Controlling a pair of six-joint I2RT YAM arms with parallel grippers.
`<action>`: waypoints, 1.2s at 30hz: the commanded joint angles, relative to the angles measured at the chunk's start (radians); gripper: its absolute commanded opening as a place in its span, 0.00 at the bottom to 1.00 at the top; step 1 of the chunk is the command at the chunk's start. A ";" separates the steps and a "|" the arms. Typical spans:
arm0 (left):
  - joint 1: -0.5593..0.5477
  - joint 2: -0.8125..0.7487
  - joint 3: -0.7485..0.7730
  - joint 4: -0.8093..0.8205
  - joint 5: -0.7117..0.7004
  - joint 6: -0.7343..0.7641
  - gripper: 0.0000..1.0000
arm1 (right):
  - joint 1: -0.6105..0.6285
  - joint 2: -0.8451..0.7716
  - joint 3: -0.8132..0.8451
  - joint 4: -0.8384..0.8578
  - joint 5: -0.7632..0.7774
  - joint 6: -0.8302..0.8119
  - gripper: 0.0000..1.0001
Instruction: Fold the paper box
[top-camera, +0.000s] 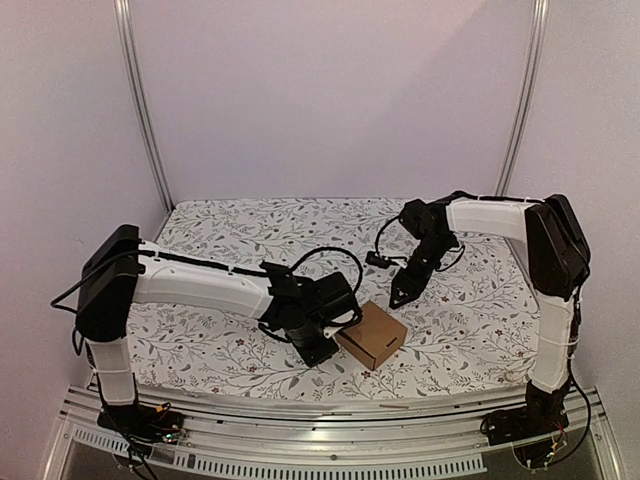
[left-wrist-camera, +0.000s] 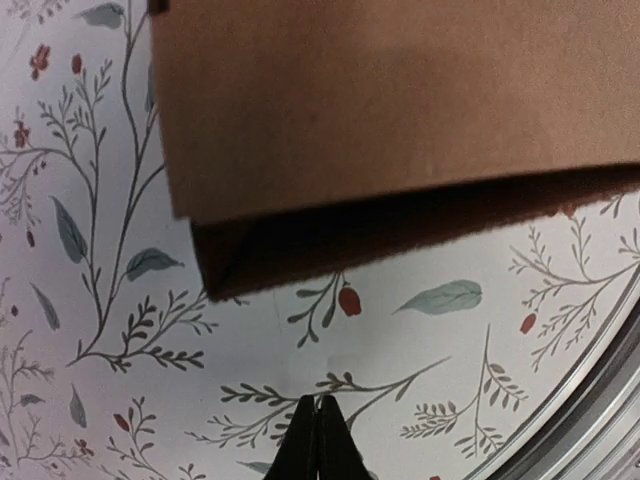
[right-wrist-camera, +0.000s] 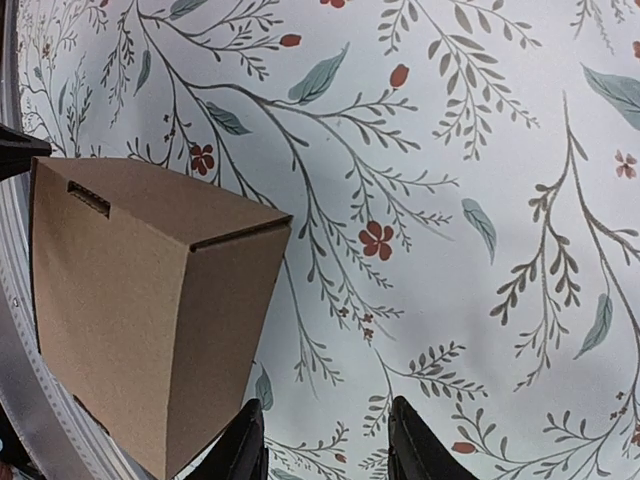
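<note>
The paper box is a plain brown carton, folded into a closed cube and resting on the flowered cloth near the table's front. In the left wrist view the box fills the top, its lower edge lifted a little over a dark shadow. My left gripper is shut with nothing in it, its tips just short of the box. My right gripper stands open over bare cloth, with the box to its left and apart from it. Seen from above, the right gripper hangs just behind the box.
The flowered tablecloth covers the table. A metal rail runs along the front edge, close to the box. A small black camera is mounted on the right arm. White walls close the back and sides.
</note>
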 joint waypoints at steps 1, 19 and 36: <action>0.018 0.170 0.191 0.071 0.025 0.110 0.00 | 0.077 0.060 0.012 0.003 0.003 0.003 0.41; 0.002 -0.109 0.017 0.026 -0.098 0.088 0.04 | 0.021 -0.026 -0.023 -0.013 -0.057 -0.030 0.42; 0.467 -0.621 -0.148 0.235 -0.341 -0.035 0.99 | -0.354 -0.521 -0.094 0.400 0.046 0.273 0.99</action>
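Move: Beyond the closed left fingers and to their right stands the folded paper box, its middle roughly 10 cm right, 5 cm farther out and about 1 cm below them, with a dark gap under its lid on the side facing that hand. From the right hand, fingers part open, the same box lies some 8 cm back, 5 cm to the left and about 3 cm lower. Closing in on the box from both sides, the left hand goes about 7 cm right and 3 cm forward, sinking slightly, while the right eases some 2 cm down, back and left; both pause. Then they leave it, rising 16 to 19 cm, spreading outward and forward, fingers opening wide and tilting forward; the left turns counter-clockwise, the right clockwise. ##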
